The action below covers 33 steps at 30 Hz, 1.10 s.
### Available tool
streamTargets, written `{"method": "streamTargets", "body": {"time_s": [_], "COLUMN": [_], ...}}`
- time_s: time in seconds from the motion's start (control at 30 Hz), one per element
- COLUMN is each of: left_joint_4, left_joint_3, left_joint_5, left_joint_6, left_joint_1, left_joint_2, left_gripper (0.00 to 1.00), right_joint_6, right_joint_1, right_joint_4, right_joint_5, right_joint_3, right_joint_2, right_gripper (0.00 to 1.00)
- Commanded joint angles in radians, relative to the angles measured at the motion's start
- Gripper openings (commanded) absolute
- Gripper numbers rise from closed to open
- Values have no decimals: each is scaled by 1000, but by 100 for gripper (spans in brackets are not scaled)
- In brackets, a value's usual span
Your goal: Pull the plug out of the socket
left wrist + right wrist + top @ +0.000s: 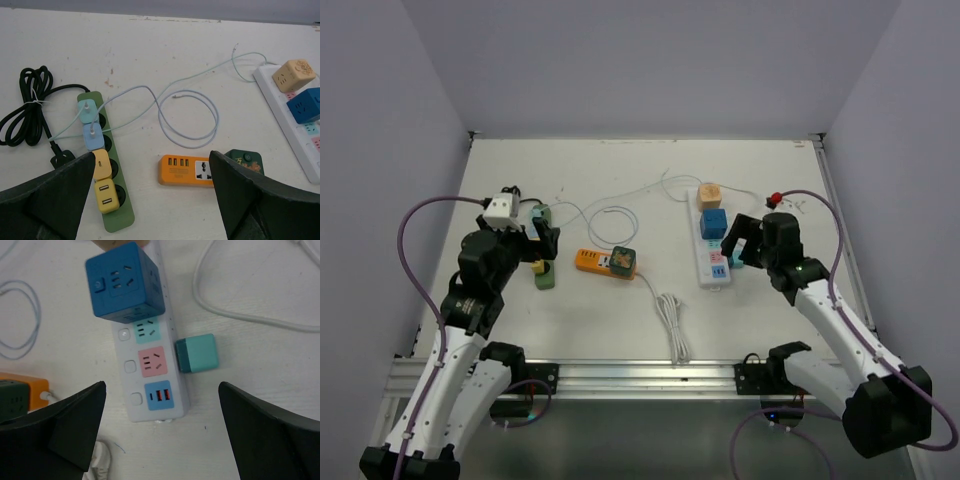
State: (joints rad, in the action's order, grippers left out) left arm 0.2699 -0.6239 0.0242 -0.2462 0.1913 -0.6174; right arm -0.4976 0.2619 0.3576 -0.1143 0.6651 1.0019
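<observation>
A green socket strip (120, 219) on the left carries a mint plug (86, 111), a blue plug (93, 136) and two yellow plugs (107, 195). My left gripper (151, 153) hangs open above the table between this strip and an orange socket strip (185, 171) with a dark green cube (245, 160) plugged into its end. On the right, a white socket strip (131, 407) holds a blue cube plug (125, 282) and a tan cube plug (710, 192). My right gripper (162, 383) is open above the strip's near end, touching nothing.
A teal cube (197, 353) lies on the table against the white strip's right side. A coiled black cord (30, 107) lies left of the green strip. Thin pale cables (190, 120) loop across the middle. A bundled white cord (670, 320) lies near the front edge.
</observation>
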Motion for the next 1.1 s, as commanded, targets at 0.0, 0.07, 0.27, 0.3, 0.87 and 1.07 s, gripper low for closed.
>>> {"method": "streamTargets", "body": {"time_s": [0.0,0.07,0.27,0.3,0.87,1.07], "left_joint_4": [-44,-44,-44,-46,-46,-47], "left_joint_3": [4,3,4,6,1,1], "left_joint_5": [2,-1,-1,2,20,40], "left_joint_6": [5,2,-1,-2,2,1], "left_joint_1": [-1,-1,-1,-1,-1,-1], "left_joint_2": [16,16,25,25,28,22], "left_gripper": [100,100,100,100,100,100], "right_joint_6": [-47,41,135,148,723,769], "right_joint_1": [8,7,51,95,522,524], "right_joint_4": [-100,-199,-351,-351,-470,-448], "right_joint_5": [97,213,568,580,378,456], "right_joint_3": [-17,-50,-90,-76,97,244], "right_joint_2": [-104,-150,-119,-109,254,430], "right_gripper": [99,99,99,99,99,99]}}
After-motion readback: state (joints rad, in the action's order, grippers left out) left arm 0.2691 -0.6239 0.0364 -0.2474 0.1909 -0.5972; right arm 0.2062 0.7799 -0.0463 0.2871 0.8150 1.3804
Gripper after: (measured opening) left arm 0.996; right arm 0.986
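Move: Out to the right hand's left, roughly 30 cm off and level with it front to back, stands the dark green box plug, some 8 cm lower. The orange socket strip under it has its middle about 4 cm farther left of the plug. Nearer the robot lies the white cable bundle, 14 cm left of the hand and 16 cm back; the blue cube is 10 cm ahead of the hand, 4 cm left. From the left hand the green plug is about 16 cm right, 3 cm ahead, 17 cm below. Swinging left from beside the white strip, the right hand lifts about 5 cm and arcs back some 8 cm, turning about 70 degrees counter-clockwise; it then sinks back down and comes forward again, still going left, to about 23 cm in all. The wide-open fingers end up short of the dark green plug and pointing at it, without touching. ##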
